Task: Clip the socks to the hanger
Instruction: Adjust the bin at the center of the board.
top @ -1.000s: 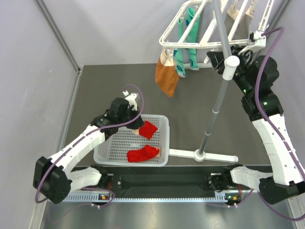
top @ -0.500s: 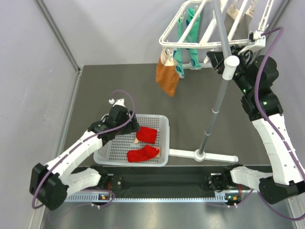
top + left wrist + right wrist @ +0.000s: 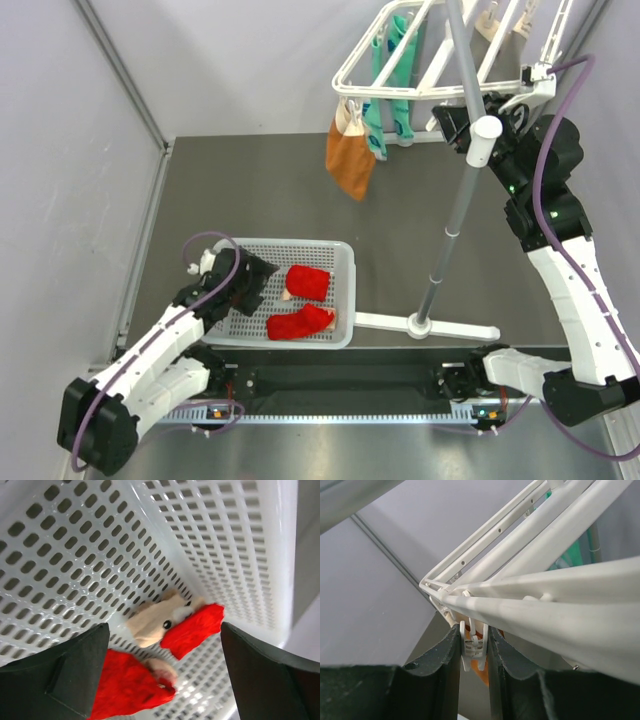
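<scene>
Two red socks with tan toes lie in the white basket (image 3: 300, 243), one (image 3: 308, 282) behind the other (image 3: 300, 322). My left gripper (image 3: 250, 285) hovers open over the basket's left part, nothing between its fingers. In the left wrist view both red socks (image 3: 192, 630) (image 3: 125, 687) lie below the open gripper (image 3: 164, 647). The white hanger (image 3: 430, 90) stands on its grey pole (image 3: 455, 215) at the back right, with mint-green socks (image 3: 392, 80) hanging from it. My right gripper (image 3: 473, 637) is shut on a white clip (image 3: 473, 650) at the hanger's front edge.
An orange-brown sock (image 3: 350, 162) hangs from the hanger's front left corner and shows behind the clip (image 3: 482, 669). Beige socks (image 3: 490, 20) hang at the hanger's back right. The pole's white foot (image 3: 440, 327) lies to the right of the basket. Grey walls close in both sides.
My left gripper opened and let the rear red sock drop into the basket, then drew back left and toward the near edge. The right arm stayed still.
</scene>
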Controlling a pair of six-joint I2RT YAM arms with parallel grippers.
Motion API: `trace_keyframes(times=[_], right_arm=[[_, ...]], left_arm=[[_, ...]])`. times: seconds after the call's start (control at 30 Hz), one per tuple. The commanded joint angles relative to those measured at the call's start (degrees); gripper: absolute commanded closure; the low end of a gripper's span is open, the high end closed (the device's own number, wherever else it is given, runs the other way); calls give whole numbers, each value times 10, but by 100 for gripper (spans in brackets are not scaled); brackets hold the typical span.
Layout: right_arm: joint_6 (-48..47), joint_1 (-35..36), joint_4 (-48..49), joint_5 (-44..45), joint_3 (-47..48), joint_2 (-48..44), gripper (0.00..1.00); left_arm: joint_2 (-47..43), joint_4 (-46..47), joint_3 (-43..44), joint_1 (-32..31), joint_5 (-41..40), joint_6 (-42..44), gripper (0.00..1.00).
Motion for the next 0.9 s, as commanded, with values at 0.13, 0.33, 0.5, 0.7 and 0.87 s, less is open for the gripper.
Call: trace_keyframes(times=[0.13, 0.33, 0.5, 0.7, 0.87], right_arm=[[0, 1, -47, -43, -7, 10, 100], [-4, 2, -50, -38, -9, 7, 100], [-6, 1, -50, -36, -9, 7, 100], [-5, 2, -47, -36, -13, 9, 100], [-2, 1, -41, -38, -16, 10, 100]], left_arm=[[63, 55, -17, 40, 130, -255, 6], [138, -7, 42, 42, 174, -270, 18], [110, -59, 81, 42, 98, -251, 30], [96, -203, 221, 38, -66, -144, 28], [82, -242, 246, 10, -145, -137, 30]])
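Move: The open left hand is over the left part of the bin. The bin's middle lies about 4 cm to its right, 2 cm back and 5 cm below. In the bin, the far red sock is some 11 cm to the hand's right and 1 cm ahead, and the near red sock 9 cm right and 8 cm back, both about 8 cm lower. From the right hand, up at the hanger, the bin's middle is roughly 37 cm left, 14 cm back and 43 cm below. The left hand first works forward and to the right by about 2.5 cm each way, dipping slightly inside the left part of the bin as the wrist rolls its left side down, tips down and turns counter-clockwise, nudging the bin. It then climbs away from the bin some 10 cm, bearing left and a little forward to end above the far left rim, the roll easing off and the fingers narrowing partway but staying open. ##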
